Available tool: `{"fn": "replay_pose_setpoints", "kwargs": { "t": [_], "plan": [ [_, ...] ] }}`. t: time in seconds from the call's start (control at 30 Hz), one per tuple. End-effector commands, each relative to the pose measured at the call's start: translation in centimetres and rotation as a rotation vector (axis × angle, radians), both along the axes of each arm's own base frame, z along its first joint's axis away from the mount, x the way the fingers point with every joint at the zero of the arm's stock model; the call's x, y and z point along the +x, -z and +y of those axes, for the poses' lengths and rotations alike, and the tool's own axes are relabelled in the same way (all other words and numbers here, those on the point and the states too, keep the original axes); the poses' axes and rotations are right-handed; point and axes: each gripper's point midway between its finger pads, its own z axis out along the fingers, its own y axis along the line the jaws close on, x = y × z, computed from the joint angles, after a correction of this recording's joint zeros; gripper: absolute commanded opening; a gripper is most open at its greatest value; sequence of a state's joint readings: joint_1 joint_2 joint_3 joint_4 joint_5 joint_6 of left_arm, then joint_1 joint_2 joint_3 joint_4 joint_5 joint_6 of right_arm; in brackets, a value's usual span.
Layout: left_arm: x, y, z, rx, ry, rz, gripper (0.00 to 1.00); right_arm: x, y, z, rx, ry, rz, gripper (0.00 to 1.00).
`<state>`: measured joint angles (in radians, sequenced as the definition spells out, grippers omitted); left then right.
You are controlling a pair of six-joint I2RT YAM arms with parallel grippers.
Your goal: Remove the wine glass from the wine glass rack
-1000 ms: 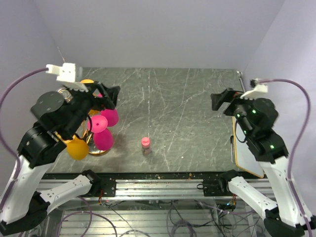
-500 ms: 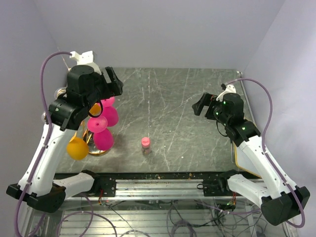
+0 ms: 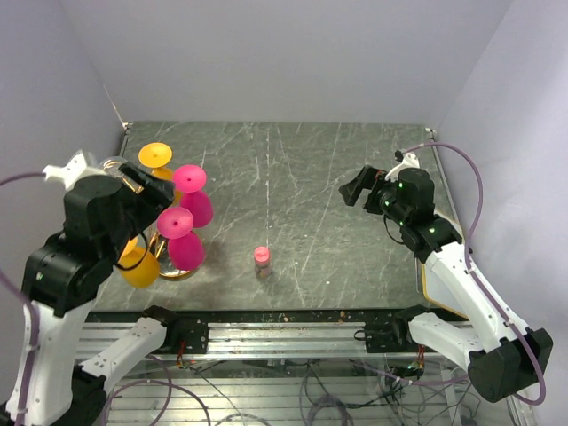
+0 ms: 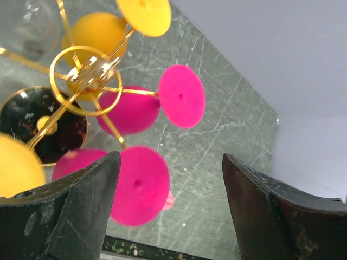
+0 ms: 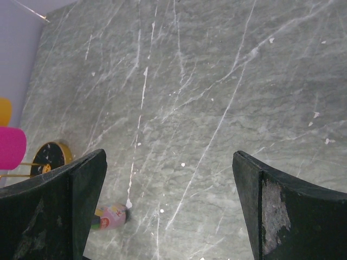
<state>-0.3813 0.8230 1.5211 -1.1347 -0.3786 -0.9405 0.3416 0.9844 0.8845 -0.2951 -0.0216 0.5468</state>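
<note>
The gold wine glass rack (image 3: 164,232) stands at the table's left, its ring top (image 4: 87,76) and round base (image 4: 43,124) seen from above in the left wrist view. Pink and orange wine glasses hang upside down from it. The nearest pink wine glass (image 3: 175,222) shows its round foot (image 4: 138,184) just inside my left finger (image 4: 70,216). My left gripper (image 3: 142,191) hovers above the rack, open, holding nothing (image 4: 171,216). My right gripper (image 3: 355,188) is open over bare table at the right (image 5: 168,200).
A small bottle with a pink cap (image 3: 262,260) stands in the middle near the front edge, also seen as the bottle (image 5: 111,215) in the right wrist view. A clear glass (image 4: 30,21) hangs from the rack's left side. A white board (image 3: 444,293) lies at the right edge.
My left arm has swung back to the left and lower, uncovering the rack; its jaws have narrowed slightly. The right gripper moved in toward the table's middle, then held still.
</note>
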Motion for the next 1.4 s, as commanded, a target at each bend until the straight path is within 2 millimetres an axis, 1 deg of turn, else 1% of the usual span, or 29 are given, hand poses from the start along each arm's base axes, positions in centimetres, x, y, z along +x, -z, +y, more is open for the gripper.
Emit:
{"fn": "replay_pose_setpoints", "kwargs": {
  "t": [0.0,0.1,0.17,0.3,0.4,0.53,0.67,0.73,0.87,0.97,1.1,1.23,1.37],
  "plan": [
    [-2.8,2.3,1.4,-0.113,-0.108,0.077,0.86,0.5,-0.2,0.6,0.048,-0.013,-0.023,1.00],
    [-4.1,3.7,1.7,-0.140,-0.130,0.124,0.85,0.5,-0.1,0.8,0.053,-0.017,-0.021,1.00],
    [-4.5,4.4,1.5,-0.157,-0.127,0.145,0.83,0.6,0.0,0.6,0.046,-0.010,-0.021,1.00],
    [-4.1,5.8,0.2,-0.197,-0.090,0.178,0.77,0.5,-0.1,0.3,0.045,0.002,-0.029,1.00],
    [-3.6,6.8,-0.4,-0.207,-0.091,0.213,0.74,0.3,-0.1,0.4,0.049,-0.003,-0.023,1.00],
    [-2.8,7.5,-0.5,-0.214,-0.116,0.234,0.66,0.0,0.1,0.1,0.049,0.008,-0.021,1.00],
    [-2.7,8.1,-0.3,-0.221,-0.147,0.252,0.58,-0.3,0.0,-0.2,0.039,0.017,-0.024,1.00],
    [-2.9,8.3,-0.1,-0.226,-0.165,0.258,0.50,-0.4,-0.2,-0.5,0.034,0.028,-0.028,1.00],
    [-3.3,8.5,0.4,-0.235,-0.198,0.271,0.39,-0.5,-0.5,-0.7,0.031,0.037,-0.036,1.00],
    [-3.4,8.2,0.4,-0.240,-0.200,0.271,0.35,-0.5,-0.5,-0.7,0.032,0.038,-0.035,1.00],
    [-3.5,7.8,0.4,-0.249,-0.205,0.271,0.33,-0.4,-0.3,-0.6,0.034,0.038,-0.030,1.00],
    [-3.6,7.5,0.4,-0.259,-0.202,0.260,0.26,-0.4,-0.1,-0.6,0.034,0.039,-0.018,1.00],
    [-3.6,7.3,0.3,-0.273,-0.200,0.249,0.19,-0.5,-0.3,-0.7,0.032,0.040,-0.022,1.00]
  ]
}}
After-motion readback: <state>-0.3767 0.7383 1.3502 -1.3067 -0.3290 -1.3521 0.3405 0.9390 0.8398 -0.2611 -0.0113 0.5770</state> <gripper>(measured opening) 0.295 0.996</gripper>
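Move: The foot of the nearer pink wine glass, which I'm after, lies about 2 cm back from my left hand, 2 cm to its right and 7 cm below. At about that same height, the farther pink glass's foot is some 7 cm ahead and 5 cm right, the near yellow glass's foot about 6 cm back and 8 cm left, and the rack's hub roughly 4 cm ahead and 4 cm left. From my idle right hand the nearer pink foot is about 38 cm left, 12 cm back and 7 cm higher. I draw my left hand back about 4 cm, then sink it some 7 cm down and a little forward again onto the nearer pink glass's foot, tipping the fingers about 15 degrees further down and rolling the hand's left side down. As it settles, rising about 1 cm, I shut the fingers from wide open until they pinch the foot, one on its face and one behind it. ##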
